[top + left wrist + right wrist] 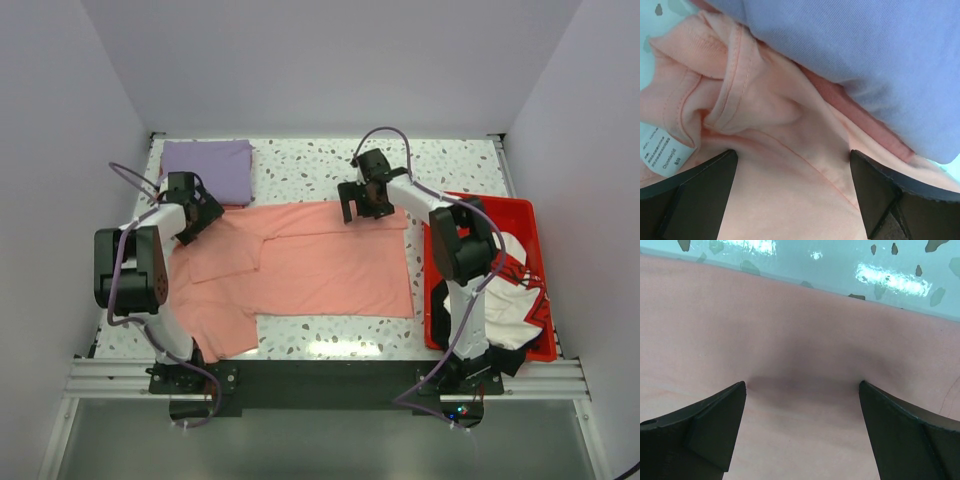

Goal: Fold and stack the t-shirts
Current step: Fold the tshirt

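Note:
A salmon-pink t-shirt (320, 260) lies spread across the table, its collar end to the left and one sleeve folded in. A folded lavender t-shirt (208, 165) sits at the back left, just touching it. My left gripper (203, 220) stands open over the collar area, its jaws pressing into salmon cloth (770, 110) beside the lavender fabric (865, 50) and a white label (660, 150). My right gripper (365, 213) stands open on the shirt's far edge. In the right wrist view its jaws straddle flat salmon cloth (790, 330) close to the bare table (815, 265).
A red plastic tray (520, 208) stands at the right, holding a crumpled white shirt (505, 300) and some dark cloth near its front. The speckled table (310, 165) shows beyond and in front of the salmon shirt. White walls close in the back and sides.

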`<state>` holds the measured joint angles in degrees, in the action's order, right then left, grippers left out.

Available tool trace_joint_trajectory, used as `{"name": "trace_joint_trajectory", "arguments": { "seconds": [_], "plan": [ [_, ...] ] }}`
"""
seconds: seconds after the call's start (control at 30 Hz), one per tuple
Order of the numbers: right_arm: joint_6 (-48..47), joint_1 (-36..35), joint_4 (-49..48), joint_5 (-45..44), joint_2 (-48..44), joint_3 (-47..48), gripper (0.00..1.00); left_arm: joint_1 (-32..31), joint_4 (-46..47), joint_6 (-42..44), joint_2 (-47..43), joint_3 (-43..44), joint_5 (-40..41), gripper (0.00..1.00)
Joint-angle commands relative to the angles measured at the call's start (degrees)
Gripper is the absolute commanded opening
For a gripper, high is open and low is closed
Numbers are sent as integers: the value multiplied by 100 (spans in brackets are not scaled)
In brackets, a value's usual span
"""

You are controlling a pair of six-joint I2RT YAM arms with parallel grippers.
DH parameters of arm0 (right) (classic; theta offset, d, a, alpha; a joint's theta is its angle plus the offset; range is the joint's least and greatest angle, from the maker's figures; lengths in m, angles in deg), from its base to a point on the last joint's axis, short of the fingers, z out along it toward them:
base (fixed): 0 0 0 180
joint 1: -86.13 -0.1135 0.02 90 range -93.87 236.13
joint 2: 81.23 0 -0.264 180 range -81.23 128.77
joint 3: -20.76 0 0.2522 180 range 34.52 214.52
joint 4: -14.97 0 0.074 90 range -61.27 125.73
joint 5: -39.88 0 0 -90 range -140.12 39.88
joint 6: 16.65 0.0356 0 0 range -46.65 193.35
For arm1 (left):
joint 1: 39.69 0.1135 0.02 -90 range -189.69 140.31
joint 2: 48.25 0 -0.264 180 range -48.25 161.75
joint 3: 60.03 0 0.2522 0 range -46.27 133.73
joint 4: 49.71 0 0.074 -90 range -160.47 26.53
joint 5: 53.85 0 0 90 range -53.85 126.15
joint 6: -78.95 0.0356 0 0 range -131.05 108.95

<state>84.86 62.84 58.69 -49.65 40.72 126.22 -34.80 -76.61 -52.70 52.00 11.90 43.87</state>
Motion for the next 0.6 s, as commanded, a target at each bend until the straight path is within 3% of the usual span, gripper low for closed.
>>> {"name": "trace_joint_trajectory", "arguments": {
  "seconds": [0.0,0.27,0.57],
  "plan": [
    [-17,26,125,-179,153,217,99,118,-381,219,241,352,98,100],
    [-70,26,159,-249,-285,330,99,109,-1198,-53,-715,12,141,100],
    [-44,26,151,-56,-996,85,99,-214,-2138,-370,-3150,-1483,-122,100]
  ]
}}
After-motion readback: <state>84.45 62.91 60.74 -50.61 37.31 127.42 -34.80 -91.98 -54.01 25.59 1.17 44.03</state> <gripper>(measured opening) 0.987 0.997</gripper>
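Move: The pink t-shirt lies spread under both open grippers, with its middle about 12 cm back and 26 cm right of the left hand, and about 15 cm back and 21 cm left of the right hand, both some 2 cm lower. From the left hand, the shirt's near-left flap is roughly 34 cm back and 3 cm right, while the folded purple shirt is 15 cm ahead and 1 cm right. The red bin sits about 18 cm back and 37 cm right of the right hand. After a brief creep forward on the cloth, the left gripper comes free of the far-left part of the pink shirt and draws straight back about 9 cm while rising some 6 cm, away from the folded purple shirt and over the spread cloth towards its near-left flap, fingers still wide open. The right gripper stays at the far edge at first, then lifts nearly straight up about 3 cm off the cloth, also open and hardly turning. ##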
